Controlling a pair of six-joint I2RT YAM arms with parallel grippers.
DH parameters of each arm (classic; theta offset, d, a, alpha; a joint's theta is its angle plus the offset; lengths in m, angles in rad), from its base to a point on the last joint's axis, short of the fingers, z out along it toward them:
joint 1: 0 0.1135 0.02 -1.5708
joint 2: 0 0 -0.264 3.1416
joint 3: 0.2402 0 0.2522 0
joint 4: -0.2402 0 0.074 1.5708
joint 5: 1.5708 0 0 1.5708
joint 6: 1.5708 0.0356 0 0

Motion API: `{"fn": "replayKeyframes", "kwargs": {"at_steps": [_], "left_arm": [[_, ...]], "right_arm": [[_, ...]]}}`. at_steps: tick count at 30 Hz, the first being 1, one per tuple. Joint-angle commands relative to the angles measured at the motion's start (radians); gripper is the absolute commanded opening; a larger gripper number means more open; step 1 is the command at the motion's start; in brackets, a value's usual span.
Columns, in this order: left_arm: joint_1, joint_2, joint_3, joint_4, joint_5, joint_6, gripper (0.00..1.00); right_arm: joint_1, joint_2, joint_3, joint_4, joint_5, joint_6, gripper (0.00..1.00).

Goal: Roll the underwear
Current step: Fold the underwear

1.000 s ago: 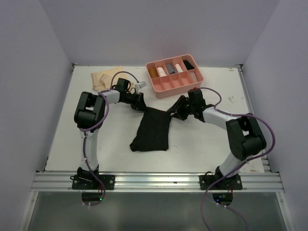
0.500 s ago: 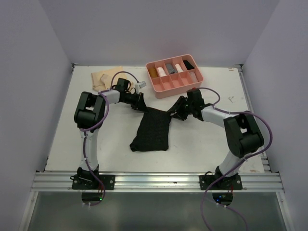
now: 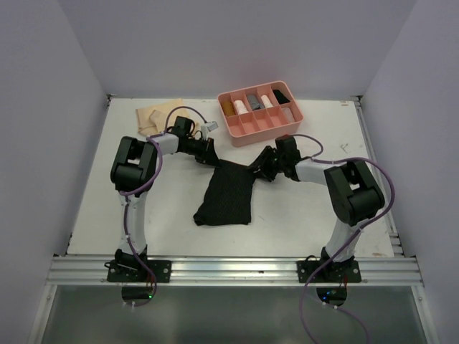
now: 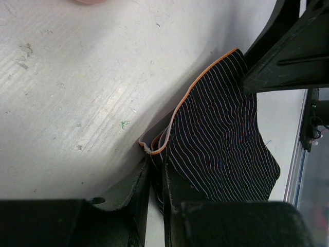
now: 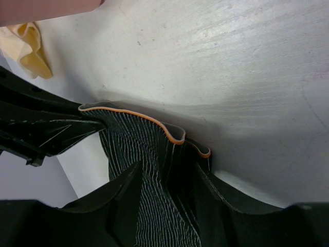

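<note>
The black pin-striped underwear (image 3: pixel 228 195) with an orange-edged waistband lies in the middle of the table, its far edge raised between both grippers. My left gripper (image 3: pixel 213 159) is shut on the waistband's left corner (image 4: pixel 154 149); the jaws nearly meet on the cloth (image 4: pixel 221 144). My right gripper (image 3: pixel 257 166) is part open around the right corner, a thick bunch of folds (image 5: pixel 169 164) between its fingers (image 5: pixel 126 188). The waistband (image 5: pixel 133 117) runs across to the left gripper. A pale tan underwear (image 3: pixel 152 117) lies crumpled at the far left, also seen as yellowish cloth (image 5: pixel 31 46).
A pink divided tray (image 3: pixel 265 134) holding several rolled items stands at the back, just beyond the right gripper. Its pink edge (image 5: pixel 46 10) shows in the right wrist view. Walls close in the table on three sides; a metal rail (image 3: pixel 229 269) runs along the near edge.
The right arm's elbow and forearm have swung left, lowering its gripper slightly. The left arm and the cloth's lower part have not moved.
</note>
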Motion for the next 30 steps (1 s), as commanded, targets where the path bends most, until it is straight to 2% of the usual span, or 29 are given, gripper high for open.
{"fn": "replayKeyframes", "kwargs": {"at_steps": [1, 12, 16, 19, 22, 25, 27, 30], "left_arm": [[0.007, 0.035, 0.014, -0.054, -0.038, 0.037, 0.18], [0.074, 0.018, 0.054, -0.146, -0.071, 0.131, 0.19], [0.081, -0.033, 0.071, -0.196, -0.050, 0.242, 0.41], [0.081, -0.123, 0.048, -0.266, -0.021, 0.328, 0.47], [0.077, -0.240, -0.010, -0.410, -0.025, 0.558, 0.44], [0.068, -0.361, -0.140, -0.539, -0.042, 0.717, 0.43], [0.044, -0.471, -0.266, -0.553, -0.096, 0.753, 0.43], [-0.014, -0.618, -0.416, -0.477, -0.169, 0.749, 0.42]], "right_arm": [[0.003, 0.051, -0.013, 0.052, -0.008, 0.014, 0.47], [0.004, 0.075, -0.056, -0.030, 0.030, -0.018, 0.51], [0.006, 0.071, -0.048, -0.030, 0.027, -0.028, 0.51], [0.004, 0.073, -0.033, -0.033, 0.015, -0.038, 0.51], [0.003, 0.070, -0.021, -0.046, 0.012, -0.047, 0.51], [0.004, 0.068, -0.022, -0.048, 0.013, -0.050, 0.51], [0.003, 0.070, -0.021, -0.050, 0.012, -0.052, 0.51], [0.006, 0.070, -0.024, -0.051, 0.013, -0.053, 0.51]]}}
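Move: The left fingers are still shut on the left end of the underwear's waistband; the underwear's near-left corner, where this hand heads, lies about 20 cm back and 5 cm left, at nearly its height. From the left hand, the pink box is some 18 cm ahead and 14 cm right, the yellow cloth about 14 cm ahead and 15 cm left. The right fingers straddle the waistband's right end, right at the fingertips and about 1 cm below. The left fingers let go of the waistband's left end, opening partway as the hand eases left, then the hand sweeps back, left and up, about 14 cm in all, towards the underwear's near-left corner, the wrist turning some 25 degrees so that the fingers point more steeply down. The right hand first sinks about 1 cm, then stays put around the right end, its fingers partly open. ##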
